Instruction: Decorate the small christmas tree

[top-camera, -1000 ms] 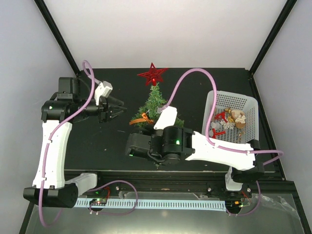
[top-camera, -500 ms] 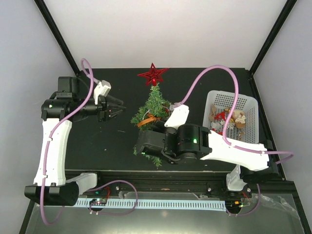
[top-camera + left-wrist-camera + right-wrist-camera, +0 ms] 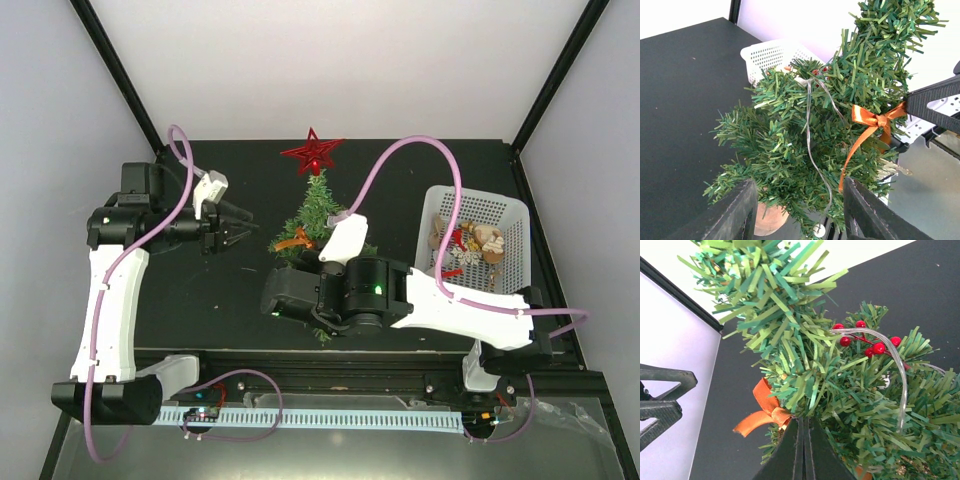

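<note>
The small christmas tree (image 3: 318, 215) stands mid-table on a brown base (image 3: 769, 220), with a red star (image 3: 314, 153) on top. An orange bow (image 3: 293, 241) sits on its left side; the right wrist view shows it (image 3: 765, 407) right at my fingertips. My right gripper (image 3: 804, 422) is shut, its tips pressed into the branches with the bow's knot just beside them. Red berries (image 3: 865, 340) and a clear cord (image 3: 900, 380) lie in the needles. My left gripper (image 3: 243, 232) hovers open just left of the tree (image 3: 790, 130), with nothing between its fingers (image 3: 735, 210).
A white basket (image 3: 520, 215) with several ornaments stands at the right, behind the tree in the left wrist view (image 3: 767, 57). The right arm's bulky joints (image 3: 350, 290) lie in front of the tree. Black frame posts rise at the back corners.
The right arm swung a little right, then back left, its gripper staying at the bow on the tree. The left gripper held its place and stayed open.
</note>
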You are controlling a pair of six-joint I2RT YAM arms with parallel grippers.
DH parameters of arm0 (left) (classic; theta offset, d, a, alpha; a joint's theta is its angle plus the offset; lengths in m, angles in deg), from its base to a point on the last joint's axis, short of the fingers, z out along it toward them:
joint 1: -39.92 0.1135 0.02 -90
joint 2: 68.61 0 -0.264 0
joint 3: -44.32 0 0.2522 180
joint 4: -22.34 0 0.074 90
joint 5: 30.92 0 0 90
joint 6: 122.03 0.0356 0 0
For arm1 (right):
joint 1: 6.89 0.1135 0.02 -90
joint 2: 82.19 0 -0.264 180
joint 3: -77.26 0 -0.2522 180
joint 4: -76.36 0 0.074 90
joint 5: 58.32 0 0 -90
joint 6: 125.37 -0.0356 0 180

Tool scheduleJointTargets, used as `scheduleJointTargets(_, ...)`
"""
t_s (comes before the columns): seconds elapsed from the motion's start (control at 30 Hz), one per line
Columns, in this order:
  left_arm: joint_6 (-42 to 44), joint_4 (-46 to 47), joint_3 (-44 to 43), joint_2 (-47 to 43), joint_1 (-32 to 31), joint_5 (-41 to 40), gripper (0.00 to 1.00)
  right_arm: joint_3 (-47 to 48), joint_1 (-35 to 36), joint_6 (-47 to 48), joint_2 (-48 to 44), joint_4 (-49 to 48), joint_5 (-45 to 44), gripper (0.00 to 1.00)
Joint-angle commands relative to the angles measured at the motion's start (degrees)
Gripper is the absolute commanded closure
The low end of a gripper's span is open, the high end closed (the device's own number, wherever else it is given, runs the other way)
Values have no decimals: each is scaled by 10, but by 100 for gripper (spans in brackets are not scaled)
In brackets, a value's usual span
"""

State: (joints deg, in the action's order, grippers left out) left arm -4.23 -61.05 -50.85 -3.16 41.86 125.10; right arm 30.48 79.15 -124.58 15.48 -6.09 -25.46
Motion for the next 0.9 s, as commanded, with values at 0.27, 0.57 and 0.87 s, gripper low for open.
scheduleJointTargets(0.27,19,-12,12,-19,7,18,51,-10,-2,55,-33,-68,-26,99)
scheduleJointTargets(0.57,47,-39,12,-22,9,9,51,-72,42,82,-114,-57,-17,99)
scheduleJointTargets(0.87,52,-41,15,-19,10,12,51,-160,88,-1,-197,32,-16,99)
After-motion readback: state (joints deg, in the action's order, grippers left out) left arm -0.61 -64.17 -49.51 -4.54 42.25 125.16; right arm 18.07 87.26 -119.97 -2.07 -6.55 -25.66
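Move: The right hand, its shut fingers already holding the orange bow, is at the tree's near side; the tree's middle lies about 7 cm ahead, 4 cm to its right and some 3 cm below. The red berries sit around 8 cm ahead, 8 cm right and 3 cm down; the red star tops the tree roughly 20 cm up, 7 cm ahead and 4 cm right. From the left hand, the tree's middle is about 3 cm ahead, 13 cm right and 3 cm lower. With the orange bow still pinched in its shut fingers, the right hand first eases up about 2 cm beside the near branches, hardly shifting sideways. It then speeds up and draws away from the tree, some 6 cm to its right and 4 cm back towards the base, turning about 10 degrees counter-clockwise and carrying the bow out of the branches without opening. ##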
